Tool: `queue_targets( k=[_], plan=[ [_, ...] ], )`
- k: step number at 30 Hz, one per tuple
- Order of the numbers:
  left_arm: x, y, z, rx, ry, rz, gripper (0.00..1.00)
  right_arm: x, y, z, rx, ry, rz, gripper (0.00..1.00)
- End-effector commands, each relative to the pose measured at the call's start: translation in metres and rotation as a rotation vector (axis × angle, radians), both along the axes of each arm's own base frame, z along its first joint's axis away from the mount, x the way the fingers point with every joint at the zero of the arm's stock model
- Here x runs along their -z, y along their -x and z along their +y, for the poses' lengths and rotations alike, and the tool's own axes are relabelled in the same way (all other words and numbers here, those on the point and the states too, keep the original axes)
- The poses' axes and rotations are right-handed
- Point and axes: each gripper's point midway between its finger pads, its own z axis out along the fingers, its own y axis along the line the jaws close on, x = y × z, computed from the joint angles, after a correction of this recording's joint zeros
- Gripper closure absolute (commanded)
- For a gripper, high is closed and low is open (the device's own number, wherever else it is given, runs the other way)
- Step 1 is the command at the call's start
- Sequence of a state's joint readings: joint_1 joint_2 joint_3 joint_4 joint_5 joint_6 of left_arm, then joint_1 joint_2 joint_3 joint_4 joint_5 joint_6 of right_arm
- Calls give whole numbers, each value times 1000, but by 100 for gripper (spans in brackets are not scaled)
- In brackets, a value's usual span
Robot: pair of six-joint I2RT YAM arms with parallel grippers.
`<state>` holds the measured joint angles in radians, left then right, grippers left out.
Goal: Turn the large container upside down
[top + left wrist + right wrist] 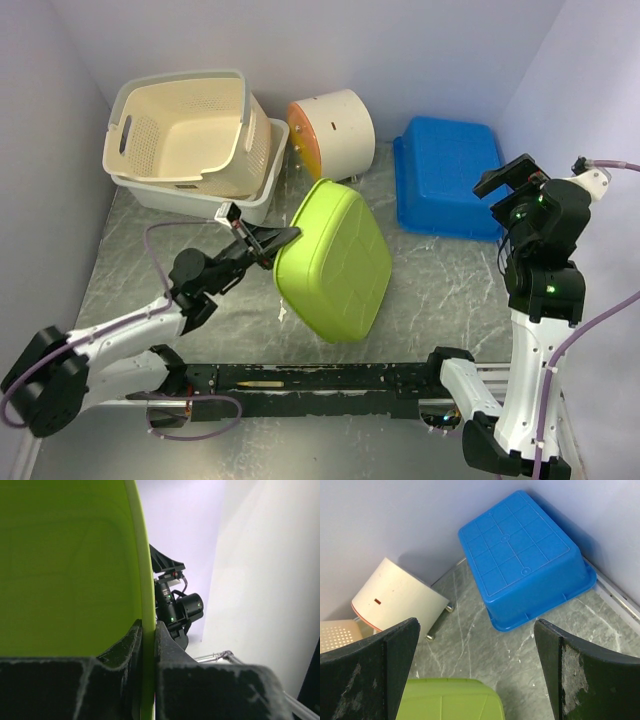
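Observation:
The large container (pixel 335 262) is a lime-green tub standing tilted on one edge mid-table, its ribbed underside turned up toward the top camera. My left gripper (pixel 285 237) is shut on its upper-left rim. In the left wrist view the green wall (pixel 65 565) fills the left side and the thin rim sits pinched between both black fingers (pixel 175 650). My right gripper (pixel 515 178) hovers high at the right, open and holding nothing. Its wrist view looks down past the open gripper (pixel 476 625) at a corner of the green tub (pixel 450 700).
A blue tub (pixel 447 175) lies upside down at the back right, also seen as the blue tub (pixel 525 555). A white drum with an orange face (pixel 335 130) lies behind the green tub. A beige perforated basket (pixel 190 130) sits inside a white tub (pixel 200 200) at the back left. Walls enclose three sides.

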<state>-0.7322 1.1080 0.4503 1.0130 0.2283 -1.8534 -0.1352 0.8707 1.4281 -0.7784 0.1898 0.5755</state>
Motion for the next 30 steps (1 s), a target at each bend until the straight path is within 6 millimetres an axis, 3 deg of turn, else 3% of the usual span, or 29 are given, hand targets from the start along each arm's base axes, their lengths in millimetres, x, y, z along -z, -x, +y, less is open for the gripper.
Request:
queue_targets(
  k=[1,3,4,5,10,30],
  plan=[
    [28,-7,20,-106,-75,147,93,0,-3,3,-14,4,-14,0],
    [47,-9,29,-165,-174,207,93,2,-3,4,-18,1,-10,0],
    [43,-9,35,-198,-191,194,93,3,-3,4,-18,-1,-9,0],
    [56,-10,41,-233,-263,235,93,3,-3,4,-18,-3,-8,0],
    [74,-11,65,-344,-397,278,93,7,-5,6,-25,-11,-5,0],
    [176,-7,64,-309,-762,200,56,27,-8,10,-47,-26,28,0]
  ],
)
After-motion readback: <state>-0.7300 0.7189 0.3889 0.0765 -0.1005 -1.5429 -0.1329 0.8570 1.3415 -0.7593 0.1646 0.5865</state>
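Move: The left hand still grips the rim of the green container, whose middle is about 9 cm to its right, 3 cm back and 8 cm lower. The open table patch it is going to is some 10 cm right, 5 cm back and 32 cm below; beyond stand the white drum, 27 cm ahead and 10 right, and the blue container, 22 ahead and 34 right. From the right hand that patch lies 28 cm left, 9 back, 39 below. Swinging left first, about 6 cm and sinking slightly, then dropping almost straight down for some 14 cm of descent in all, the left hand tips the green container over by its rim, turning about 40 degrees so its fingers go from slightly up to slightly down. On the way down its fingers open and slacken on the rim. The open, empty right hand sinks about 3 cm. ##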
